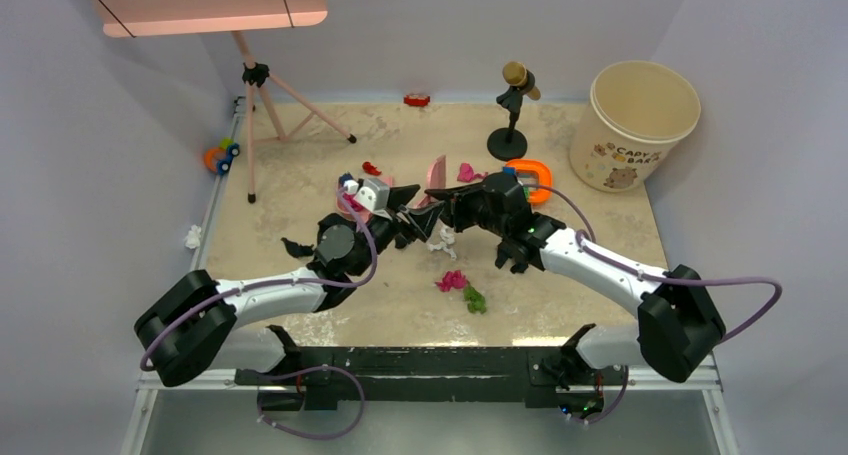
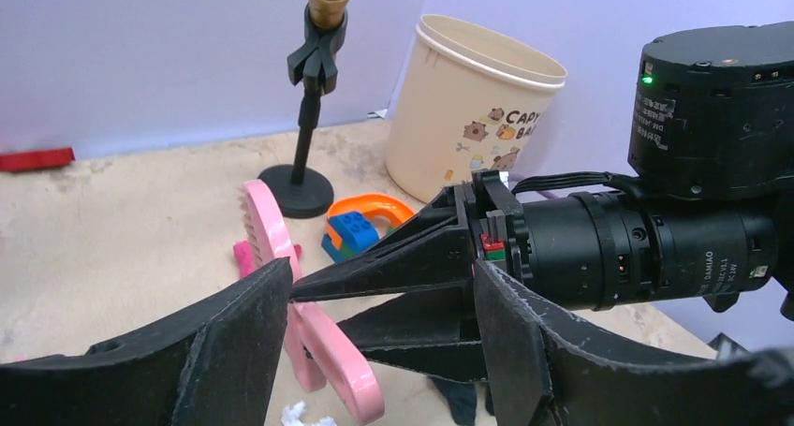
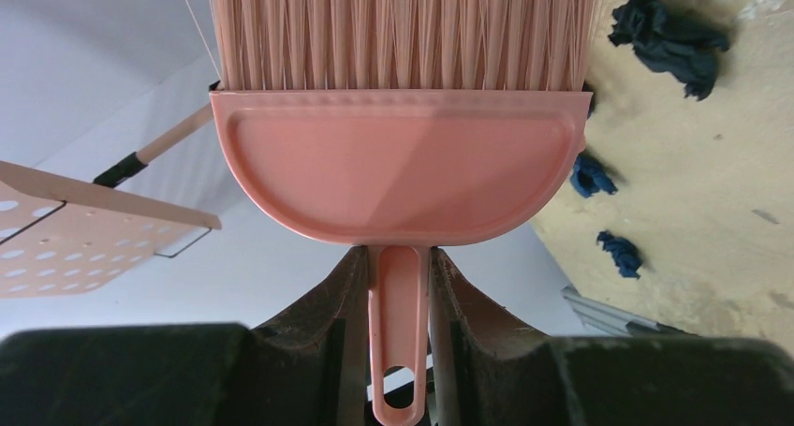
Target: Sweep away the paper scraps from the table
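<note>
My right gripper (image 3: 401,328) is shut on the handle of a pink brush (image 3: 393,164), whose bristles point away from the camera. In the top view that brush (image 1: 436,172) stands mid-table, with my right gripper (image 1: 432,207) beside it. My left gripper (image 2: 379,337) is open, its wide jaws on either side of the brush handle (image 2: 323,337) and the right gripper's fingers. Paper scraps lie around on the table (image 1: 300,190): magenta (image 1: 452,280), green (image 1: 474,299), white (image 1: 441,240), red (image 1: 371,168) and navy-black (image 3: 669,37).
A cream bucket (image 1: 632,125) stands at the back right, a microphone stand (image 1: 510,115) next to it. An orange ring with toy blocks (image 2: 360,222) lies behind the right wrist. A pink tripod stand (image 1: 262,105) is back left, a red car (image 1: 417,100) at the far edge.
</note>
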`<act>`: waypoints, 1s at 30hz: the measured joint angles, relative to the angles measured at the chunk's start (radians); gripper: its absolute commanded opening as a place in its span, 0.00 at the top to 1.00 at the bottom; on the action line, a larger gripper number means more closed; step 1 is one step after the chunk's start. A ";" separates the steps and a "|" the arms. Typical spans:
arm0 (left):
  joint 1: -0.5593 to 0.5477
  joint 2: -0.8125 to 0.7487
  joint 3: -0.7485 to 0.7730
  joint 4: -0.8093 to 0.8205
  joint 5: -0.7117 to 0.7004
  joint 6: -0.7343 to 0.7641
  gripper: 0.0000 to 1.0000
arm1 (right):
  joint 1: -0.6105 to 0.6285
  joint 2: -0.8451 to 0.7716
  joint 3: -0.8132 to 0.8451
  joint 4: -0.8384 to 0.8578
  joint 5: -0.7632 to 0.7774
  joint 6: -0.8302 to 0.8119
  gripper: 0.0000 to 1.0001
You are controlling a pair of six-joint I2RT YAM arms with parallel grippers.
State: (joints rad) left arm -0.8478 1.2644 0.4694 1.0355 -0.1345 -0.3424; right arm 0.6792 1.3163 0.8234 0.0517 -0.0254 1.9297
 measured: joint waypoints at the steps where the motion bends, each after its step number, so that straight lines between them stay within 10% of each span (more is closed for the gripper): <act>1: -0.002 0.011 0.000 0.026 0.000 0.016 0.29 | 0.000 0.004 0.000 0.010 -0.003 0.010 0.94; 15: -0.005 0.054 -0.013 0.127 -0.069 0.073 0.71 | 0.000 -0.036 -0.014 0.074 -0.009 0.073 0.92; 19: -0.006 0.057 -0.013 0.128 -0.105 0.078 1.00 | -0.002 -0.049 -0.015 0.075 0.013 0.068 0.73; 26: -0.003 -0.005 -0.016 0.015 -0.145 0.069 1.00 | -0.006 -0.065 -0.035 0.063 0.003 0.051 0.22; 30: 0.001 -0.126 -0.015 -0.137 -0.190 0.038 1.00 | -0.022 -0.165 -0.059 -0.010 0.021 0.003 0.15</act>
State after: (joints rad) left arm -0.8471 1.1389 0.4541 0.8989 -0.3244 -0.3042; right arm 0.6571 1.1515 0.7647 0.0418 -0.0044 1.9324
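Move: The pink brush hangs by its neck in the right hand's shut fingers. The free part of its handle lies about 2 cm ahead, 2 cm left and 3 cm below the open left hand. The dustpan is some 10 cm ahead and 15 cm left of the left hand, a white scrap almost underneath (1 cm ahead, 1 cm right), both about 22 cm down. From the right hand, the left gripper is roughly 5 cm back, 1 cm right and 2 cm up. The brush passes across in mid-air: the right hand lifts it about 3 cm up between the left fingers, while the left hand eases some 2 cm forward and left and pinches the handle. Then the right fingers open wide and let go, backing off rightward and back, as the left hand carries the brush about 2.5 cm left, turning slightly counter-clockwise. ##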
